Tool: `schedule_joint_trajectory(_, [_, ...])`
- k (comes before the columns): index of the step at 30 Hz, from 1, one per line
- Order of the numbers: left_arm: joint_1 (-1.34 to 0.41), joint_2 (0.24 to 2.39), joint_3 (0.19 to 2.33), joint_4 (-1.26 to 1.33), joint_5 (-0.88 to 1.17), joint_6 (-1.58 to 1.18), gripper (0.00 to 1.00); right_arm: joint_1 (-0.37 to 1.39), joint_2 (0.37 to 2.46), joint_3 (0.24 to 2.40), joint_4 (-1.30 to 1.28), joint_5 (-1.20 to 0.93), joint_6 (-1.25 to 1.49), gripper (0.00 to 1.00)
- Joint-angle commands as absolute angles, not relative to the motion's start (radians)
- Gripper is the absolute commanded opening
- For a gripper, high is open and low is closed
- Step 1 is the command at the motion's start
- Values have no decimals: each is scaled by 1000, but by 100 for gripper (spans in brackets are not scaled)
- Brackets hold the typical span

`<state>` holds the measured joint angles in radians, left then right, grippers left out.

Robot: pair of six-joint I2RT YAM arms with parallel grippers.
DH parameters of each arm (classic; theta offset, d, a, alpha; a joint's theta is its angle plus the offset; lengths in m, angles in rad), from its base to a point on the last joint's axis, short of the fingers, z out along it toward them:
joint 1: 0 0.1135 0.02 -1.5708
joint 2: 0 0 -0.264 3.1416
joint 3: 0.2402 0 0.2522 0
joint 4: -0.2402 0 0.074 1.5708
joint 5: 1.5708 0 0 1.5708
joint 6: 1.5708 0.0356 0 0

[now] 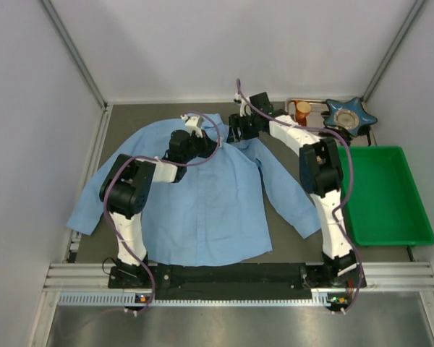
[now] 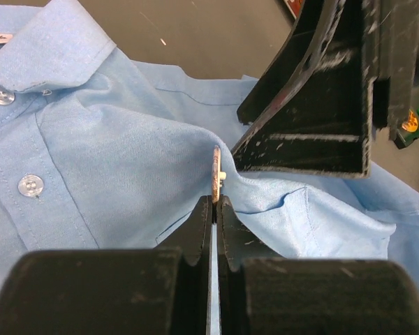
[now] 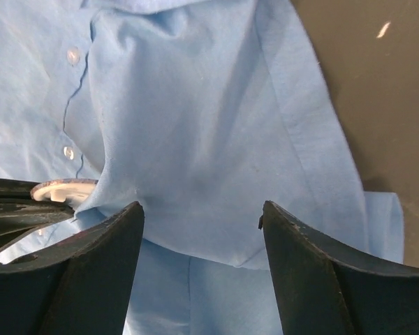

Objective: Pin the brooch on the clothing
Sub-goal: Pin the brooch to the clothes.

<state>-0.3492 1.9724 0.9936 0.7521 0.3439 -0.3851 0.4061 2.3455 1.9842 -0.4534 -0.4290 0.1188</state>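
Observation:
The clothing, a light blue shirt [image 1: 202, 195], lies spread flat on the dark table, collar at the far side. My left gripper [image 2: 215, 201] is shut on the brooch [image 2: 216, 174], a thin round disc seen edge-on and pressed against a raised fold of the shirt [image 2: 126, 160] near the chest pocket. In the right wrist view the brooch [image 3: 63, 190] shows at the left, partly under the cloth. My right gripper [image 3: 200, 213] stands open just over that fold of the shirt [image 3: 195, 125], holding nothing. Both grippers [image 1: 228, 136] meet below the collar.
A green tray [image 1: 387, 191] stands on the right of the table. Behind it sit a blue star-shaped dish [image 1: 351, 116] and an orange item [image 1: 302, 110] on a small white tray. White walls close in the left, the back and the right.

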Motion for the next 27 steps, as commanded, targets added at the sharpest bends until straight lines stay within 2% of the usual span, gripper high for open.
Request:
schedule_joint_trajectory(1, [-345,1956,992,755,341,-350,0,462,2373,2006,-472,-381,38,68])
schedule_joint_trajectory(6, [-344,1959,997,735,324,-347,0,479,2419,1994,-497,-304,17,66])
schedule_joint_trajectory(9, [-344,1959,1003,716,311,-347,0,486,2442,2006,-518,-250,9,54])
schedule_joint_trajectory(12, [-345,1967,1014,687,298,-344,0,491,2450,2029,-529,-247,5,18])
schedule_joint_trajectory(13, [-345,1968,1017,683,295,-341,0,491,2448,2034,-531,-245,5,0])
schedule_joint_trajectory(27, [-345,1999,1032,647,279,-339,0,420,2304,2059,-496,-320,141,0])
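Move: The fold of shirt cloth that the left hand's brooch is set against lies just beyond the left fingertips, about 2 cm ahead and 2 cm right. The nearest shirt button is some 3 cm ahead and 5 cm left of that hand, and the collar about 9 cm ahead and 3 cm left, both some 6 cm lower. For the open right hand, the cloth to grab lies about 4 cm below, 1 cm back and 1 cm left; the brooch is roughly 6 cm left and 1 cm back. The right fingers shut on the shirt beside the brooch, after dropping about 4 cm with a swing left and slightly back; closed, they draw some 2.5 cm to the right, edging forward. Meanwhile the left hand keeps its grip on the brooch against the fold and sinks about 3 cm, easing a little left and tipping slightly down. ##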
